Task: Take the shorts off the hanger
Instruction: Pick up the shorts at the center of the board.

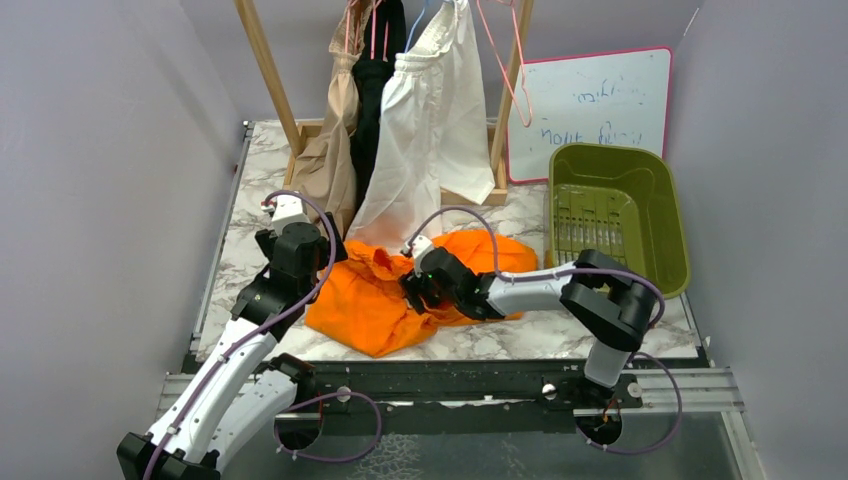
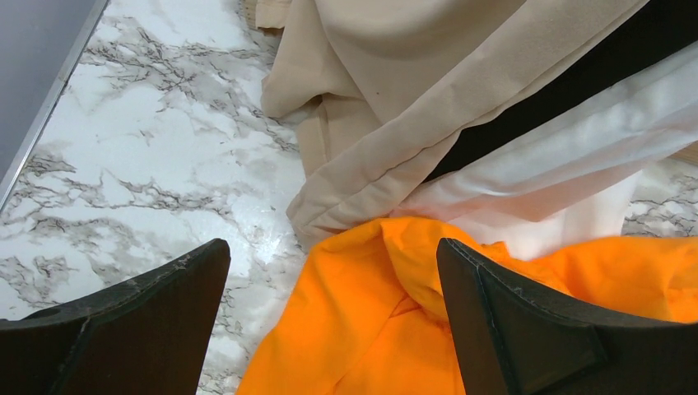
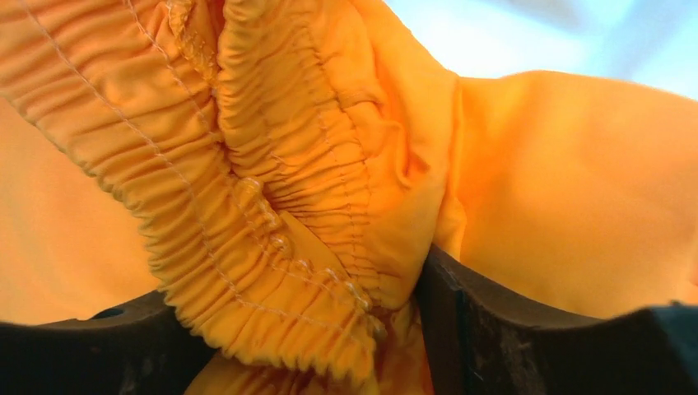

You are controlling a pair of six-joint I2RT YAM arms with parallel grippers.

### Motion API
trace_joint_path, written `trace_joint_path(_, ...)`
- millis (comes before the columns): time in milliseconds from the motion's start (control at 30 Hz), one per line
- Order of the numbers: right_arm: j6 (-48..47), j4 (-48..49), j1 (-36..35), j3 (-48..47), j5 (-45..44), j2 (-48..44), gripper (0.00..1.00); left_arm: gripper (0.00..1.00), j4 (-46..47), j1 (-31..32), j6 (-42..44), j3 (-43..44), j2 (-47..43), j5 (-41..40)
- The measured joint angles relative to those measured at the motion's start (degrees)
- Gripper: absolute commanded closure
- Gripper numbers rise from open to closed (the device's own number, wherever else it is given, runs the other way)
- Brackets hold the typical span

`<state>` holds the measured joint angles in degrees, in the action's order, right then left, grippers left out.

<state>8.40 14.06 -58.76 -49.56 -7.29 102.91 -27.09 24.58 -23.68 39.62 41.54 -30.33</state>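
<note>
The bright orange shorts (image 1: 380,300) lie crumpled on the marble table, off any hanger. My right gripper (image 1: 412,290) rests low on them. In the right wrist view its jaws (image 3: 300,276) stand wide, with the gathered orange waistband (image 3: 288,123) bunched between them and draped over the left finger. My left gripper (image 1: 333,250) hovers open over the orange shorts' (image 2: 395,329) left edge, holding nothing (image 2: 333,251). Tan shorts (image 1: 335,150), black shorts (image 1: 375,110) and cream-white shorts (image 1: 430,130) hang on the rack, their hems reaching the table (image 2: 395,99).
A wooden rack (image 1: 265,60) stands at the back, with an empty pink hanger (image 1: 510,70) on its right side. A green bin (image 1: 615,210) sits at the right, and a whiteboard (image 1: 590,100) leans behind it. Grey walls close in both sides.
</note>
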Motion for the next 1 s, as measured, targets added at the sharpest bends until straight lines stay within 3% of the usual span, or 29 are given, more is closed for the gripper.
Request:
trace_joint_path(133, 3.32, 2.54, -0.52, 7.04, -4.79, -5.05, 0.79, 0.01, 0.0, 0.0, 0.24, 0.0, 0.0, 0.31)
trace_joint_path(267, 6.64, 1.66, -0.37, 13.66, -5.53, -12.39, 0.97, 0.01, 0.0, 0.0, 0.39, 0.0, -0.04, 0.5)
trace_joint_path(433, 8.46, -2.99, -0.37, 20.98, -5.03, -26.18, 0.99, 0.01, 0.0, 0.0, 0.42, 0.0, -0.2, 0.74)
trace_joint_path(700, 8.61, -8.72, -0.37, 20.94, -9.57, -47.43, 0.99, 0.01, 0.02, 0.0, 0.42, 0.0, -0.74, 1.14)
trace_joint_path(1000, 9.55, -18.45, -0.31, 15.67, -14.45, -56.78, 0.99, 0.01, 0.0, 0.0, 0.42, 0.0, -0.96, 1.25)
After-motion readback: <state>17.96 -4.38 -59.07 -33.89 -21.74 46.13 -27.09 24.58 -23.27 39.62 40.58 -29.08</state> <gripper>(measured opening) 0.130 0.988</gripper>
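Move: Right between the right hand's still half-open fingers lies the waistband of the orange shorts, whose middle is roughly at the hand point and about 1 cm below. The hanging white shorts' low end is some 12 cm ahead and 5 cm left; the green bin stands about 40 cm right and 14 cm ahead. From the left hand the orange shorts' middle is about 16 cm right, 2 cm back and 18 cm below. Closing on the waistband, the right hand pinches it while dragging it low over the table to the right, about 8 cm, and a little back. Then it swings into a lift of some 18 cm, drifting farther right towards the bin, left side rolling up about 20 degrees and fingers turning clockwise and tipping up somewhat, grip kept. ##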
